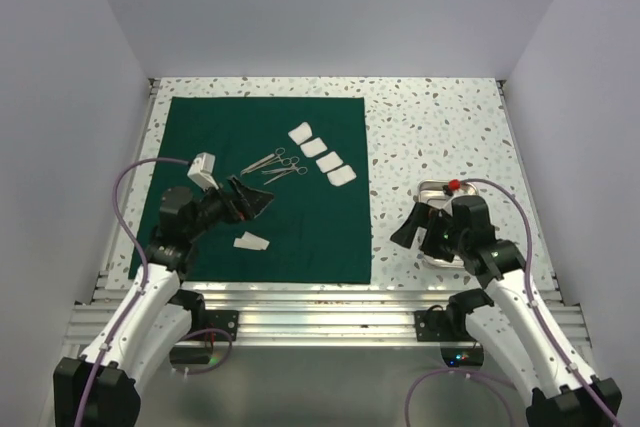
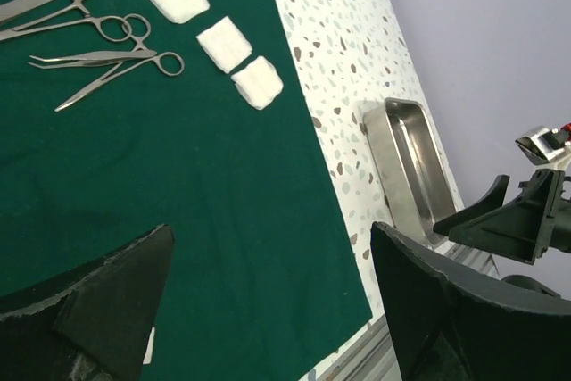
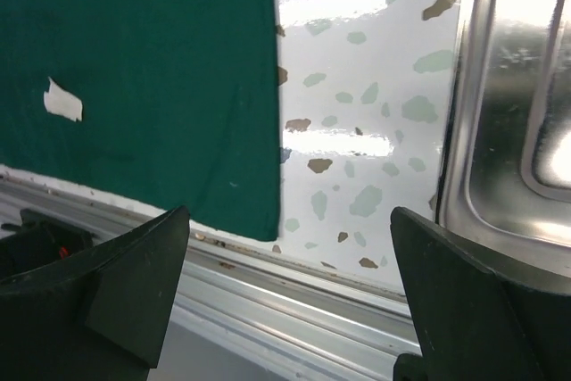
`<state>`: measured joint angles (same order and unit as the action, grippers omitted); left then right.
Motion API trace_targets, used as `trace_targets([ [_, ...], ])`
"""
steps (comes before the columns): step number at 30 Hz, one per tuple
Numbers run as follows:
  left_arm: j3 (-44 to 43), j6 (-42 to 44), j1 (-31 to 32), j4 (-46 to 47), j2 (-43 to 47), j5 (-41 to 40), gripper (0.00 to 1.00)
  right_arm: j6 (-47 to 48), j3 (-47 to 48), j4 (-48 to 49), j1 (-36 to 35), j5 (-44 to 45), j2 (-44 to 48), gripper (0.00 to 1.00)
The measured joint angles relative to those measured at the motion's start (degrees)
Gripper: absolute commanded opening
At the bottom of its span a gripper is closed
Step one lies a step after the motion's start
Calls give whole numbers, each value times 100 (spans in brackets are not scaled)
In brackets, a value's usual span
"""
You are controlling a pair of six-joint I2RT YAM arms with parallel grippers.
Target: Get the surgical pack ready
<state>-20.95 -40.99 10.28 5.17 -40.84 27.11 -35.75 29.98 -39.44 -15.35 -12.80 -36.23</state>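
The surgical pack's dark green cloth (image 1: 310, 227) (image 2: 178, 185) (image 3: 134, 69) lies spread flat on the left half of the table. On it rest silvery scissor-like instruments (image 1: 272, 165) (image 2: 98, 51), a diagonal row of white gauze squares (image 1: 322, 155) (image 2: 223, 42), and two overlapping flat white strips near the front. My left gripper (image 1: 255, 197) (image 2: 272, 301) hangs open above the cloth, empty. The steel tray (image 1: 430, 188) (image 2: 406, 167) (image 3: 500, 131) sits right of the cloth, partly hidden by my right arm. My right gripper (image 1: 410, 227) (image 3: 290, 301) is open and empty beside the tray's left rim.
The speckled tabletop (image 1: 430, 127) shows bare between cloth and tray and behind the tray. An aluminium rail (image 1: 320, 302) (image 3: 294, 292) runs along the near edge. White walls close in the left, right and back sides.
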Motion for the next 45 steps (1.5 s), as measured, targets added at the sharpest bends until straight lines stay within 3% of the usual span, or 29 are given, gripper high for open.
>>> trace_targets([
  [7, -629, 337, 0, -839, -511, -348, 92, 205, 127, 590, -264, -505, -949, 99],
  [13, -1172, 573, 7, -1572, -1440, -623, 79, 450, 739, 990, -1198, -490, -1978, 99],
  [19, -1233, 614, 203, -2015, -1696, -1043, 73, 772, 1036, 1128, -1360, -468, -2428, 99],
  [23, -1412, 717, 356, -2168, -2037, -1333, 62, 868, 1078, 1191, -1364, -472, -2527, 99],
  [28, -2433, 1217, 413, -2273, -3261, -1515, 47, 944, 1189, 1211, -1364, -468, -2752, 99],
  [36, -3171, 1888, 470, -2111, -4155, -1499, 40, 1067, 1740, 1196, -1364, -380, -3526, 99],
  [45, -3167, 2103, 643, -2621, -3888, -1751, 41, 883, 2291, 328, -1364, -636, -3875, 99],
])
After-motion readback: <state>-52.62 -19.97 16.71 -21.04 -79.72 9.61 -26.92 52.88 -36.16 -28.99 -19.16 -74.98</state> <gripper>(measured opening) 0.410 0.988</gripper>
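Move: From the left gripper, the nearer haemostat lies about 15 cm ahead, 2 cm right and 16 cm below; the farther haemostat is some 19 cm ahead and 2 cm left, the nearest gauze pad 15 cm ahead and 15 cm right, the white strip 1 cm ahead and 5 cm left. From the right gripper, that gauze pad is roughly 19 cm ahead, 15 cm left and 10 cm below, the tray's middle 8 cm ahead and 9 cm right. Sink the empty left gripper about 7 cm, then reach forward towards the haemostats and ease back 2 cm, rolling its left side up some 30 degrees, tipping the fingers down and closing them to under half open. Meanwhile swing the wide-open right gripper about 9 cm left and some 4 cm forward, turning it counter-clockwise, away from the tray to the drape's right edge. Touch nothing. ##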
